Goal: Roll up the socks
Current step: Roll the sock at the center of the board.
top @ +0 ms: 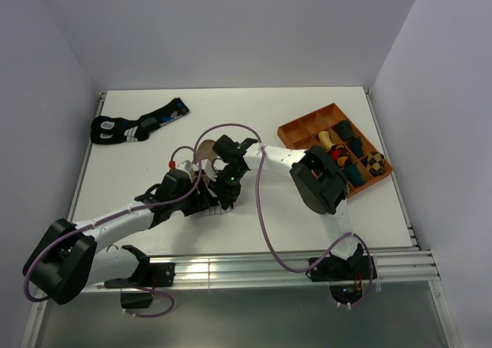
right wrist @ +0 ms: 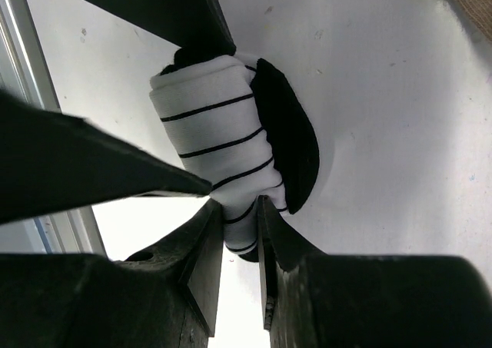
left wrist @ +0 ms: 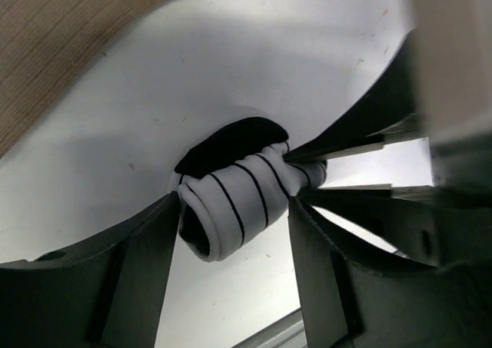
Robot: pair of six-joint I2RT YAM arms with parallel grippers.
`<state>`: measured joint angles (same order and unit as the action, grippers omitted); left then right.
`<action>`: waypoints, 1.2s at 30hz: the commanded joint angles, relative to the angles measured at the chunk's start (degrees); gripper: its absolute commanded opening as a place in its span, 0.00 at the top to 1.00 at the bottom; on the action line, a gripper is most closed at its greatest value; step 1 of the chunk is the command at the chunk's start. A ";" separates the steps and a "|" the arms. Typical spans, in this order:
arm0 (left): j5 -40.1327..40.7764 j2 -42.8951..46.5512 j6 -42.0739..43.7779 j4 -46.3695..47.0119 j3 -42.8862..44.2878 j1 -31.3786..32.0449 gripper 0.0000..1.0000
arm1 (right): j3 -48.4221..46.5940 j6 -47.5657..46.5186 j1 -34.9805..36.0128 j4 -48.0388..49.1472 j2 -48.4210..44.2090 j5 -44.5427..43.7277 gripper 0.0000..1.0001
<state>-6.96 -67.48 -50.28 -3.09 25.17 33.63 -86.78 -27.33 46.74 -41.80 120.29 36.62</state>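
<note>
The white sock with thin black stripes (left wrist: 238,198) lies on the table as a tight roll, its black toe (right wrist: 288,133) sticking out at one side. My right gripper (right wrist: 240,202) is shut on one end of the roll (right wrist: 215,125). My left gripper (left wrist: 234,210) is open, one finger (left wrist: 146,271) on each side of the roll's other end. The tan-brown sock (left wrist: 61,48) lies flat just beyond, a bit of it showing in the top view (top: 204,156). There, both grippers (top: 209,200) (top: 227,199) meet over the roll and hide part of it.
A pair of black socks with blue and white marks (top: 134,125) lies at the far left. An orange divided tray (top: 296,131) with several rolled bundles stands at the right. The table's metal front rail (top: 254,267) runs below the grippers in the top view.
</note>
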 commanded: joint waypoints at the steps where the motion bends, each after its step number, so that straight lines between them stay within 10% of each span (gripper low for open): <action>1: -1.83 -0.90 0.27 4.41 -1.43 0.21 0.37 | 0.82 0.08 -1.04 -3.73 2.67 -5.42 0.86; 26: -2.44 -5.55 -3.07 9.51 -2.50 0.21 0.46 | 2.49 2.28 -3.67 -4.52 2.67 -2.34 0.87; 36: -3.15 -12.49 -3.42 6.61 2.07 0.21 0.67 | 5.30 1.58 -3.67 -4.61 1.70 -1.38 0.86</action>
<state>-11.22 -77.41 -54.30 6.70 25.67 33.63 -85.01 -24.86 43.22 -43.53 120.33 40.10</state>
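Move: The rolled striped sock sits just past the left hand's open fingertips, about 2 cm to their right, 1 cm ahead and 2 cm lower. From the right hand, which already pinches its right-hand end, the middle of the roll is about 3 cm to the left, roughly level ahead and some 1 cm lower. The brown sock lies about 11 cm ahead of the left hand, 7 cm to its left and 3 cm lower. The right hand keeps its pinch on the tail end and draws the striped sock about 2 cm to the right, low over the board, its wrist turning by less than 10 degrees. The left hand first sinks with its fingers open around the roll, then follows it to the right and a little forward, some 2 cm to the right and 1.5 cm down in all, tilting its left side down slightly while its fingers close onto the roll, mostly towards the end, and squeeze its sides with rising effort. ##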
